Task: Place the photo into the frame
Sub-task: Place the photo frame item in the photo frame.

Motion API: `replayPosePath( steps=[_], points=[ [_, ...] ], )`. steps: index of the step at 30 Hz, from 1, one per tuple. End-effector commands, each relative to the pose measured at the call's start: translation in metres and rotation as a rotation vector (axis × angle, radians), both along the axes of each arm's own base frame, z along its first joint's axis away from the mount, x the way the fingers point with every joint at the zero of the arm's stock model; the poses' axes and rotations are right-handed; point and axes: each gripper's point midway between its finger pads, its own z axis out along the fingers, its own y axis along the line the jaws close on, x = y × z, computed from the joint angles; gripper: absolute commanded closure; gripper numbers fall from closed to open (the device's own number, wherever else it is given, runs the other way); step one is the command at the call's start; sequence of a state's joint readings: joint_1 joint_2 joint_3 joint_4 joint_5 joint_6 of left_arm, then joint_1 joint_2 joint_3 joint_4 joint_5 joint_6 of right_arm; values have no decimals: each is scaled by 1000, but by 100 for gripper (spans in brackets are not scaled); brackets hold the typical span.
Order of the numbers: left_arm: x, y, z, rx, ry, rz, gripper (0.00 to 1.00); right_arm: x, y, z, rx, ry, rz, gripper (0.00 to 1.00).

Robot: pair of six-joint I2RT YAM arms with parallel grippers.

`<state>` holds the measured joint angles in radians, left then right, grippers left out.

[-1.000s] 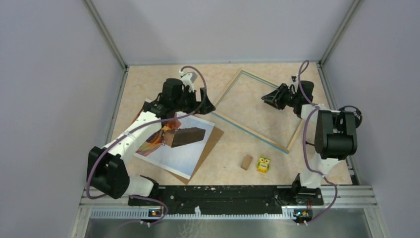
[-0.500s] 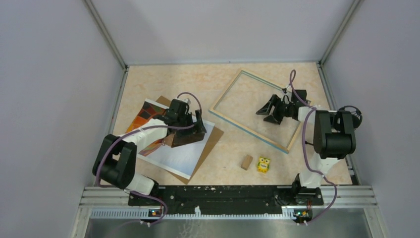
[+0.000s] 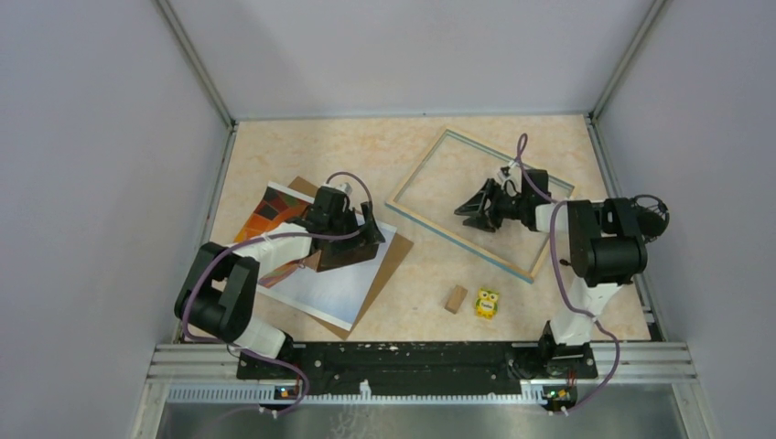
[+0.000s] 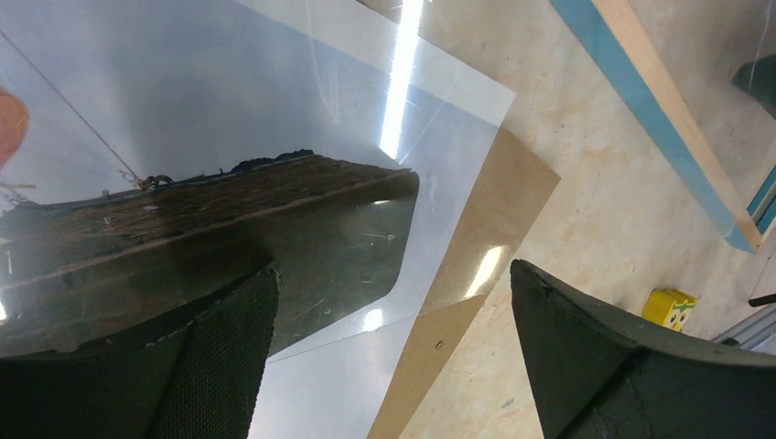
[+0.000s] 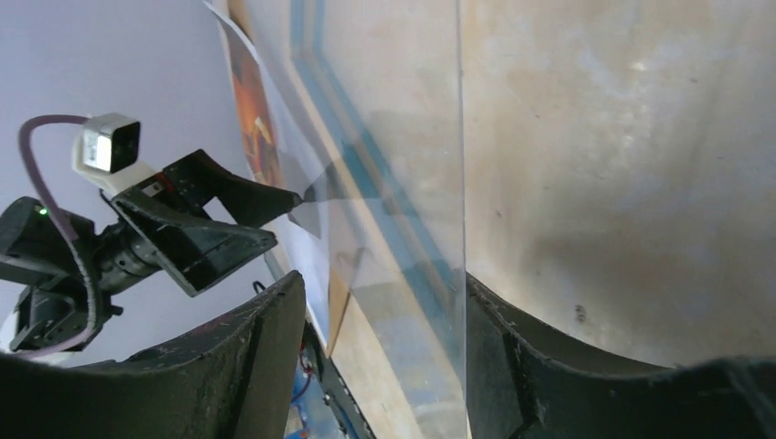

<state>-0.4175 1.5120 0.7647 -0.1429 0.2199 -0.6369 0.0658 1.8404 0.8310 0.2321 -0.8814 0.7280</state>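
The photo, an orange balloon print on pale sky, lies at the left on a brown backing board. A dark brown basket is printed on it. My left gripper hangs open just over that basket, which shows by the left finger; nothing sits between the jaws. The frame, light wood with blue edges, lies flat at the right. My right gripper is low inside it, open, with a clear pane's edge beside one finger.
A small wooden block and a yellow owl toy sit near the front edge, right of the backing board. Grey walls close in the table's left, back and right sides. The frame's blue rail runs past the backing board's corner.
My left gripper came forward and down over the dark basket, then barely moved. My right gripper slid forward and left across the inside of the frame and its jaws opened.
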Motion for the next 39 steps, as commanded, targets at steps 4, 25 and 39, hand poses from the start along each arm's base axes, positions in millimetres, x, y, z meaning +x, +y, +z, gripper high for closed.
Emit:
replayPosePath(
  steps=[4,25,39],
  points=[
    [-19,10,-25,38,73,10,2,4,13,71,124,-183,15,47],
    [-11,-10,39,-81,-85,-98,2,-3,34,69,187,-202,39,71],
    [32,4,225,-52,-600,-78,2,27,15,94,44,-259,-146,100]
  ],
)
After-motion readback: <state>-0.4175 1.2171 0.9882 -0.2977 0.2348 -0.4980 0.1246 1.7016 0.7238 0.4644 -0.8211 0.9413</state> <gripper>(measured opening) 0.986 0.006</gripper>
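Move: The clear sheet spans the gap between the photo and the frame. Its middle lies about 12 cm left and 2 cm ahead of the right hand, with its edge already between the part-open fingers. The frame's middle is about 3 cm right and 4 cm ahead of that hand, the wooden block 20 cm back and 3 cm left. From the left hand the sheet's middle is roughly 10 cm right and 6 cm ahead, the photo's 13 cm left and 4 cm back. Upward about 6 cm and some 3 cm to its left, rolling about 10 degrees, the right hand shifts along the clear sheet while its fingers narrow, then eases down nearly 2 cm and shuts them, pinching the sheet's edge. The wide-open left hand first stays low over the sheet's left part, edging back a little, then comes away and rises quickly, about 16 cm up. ##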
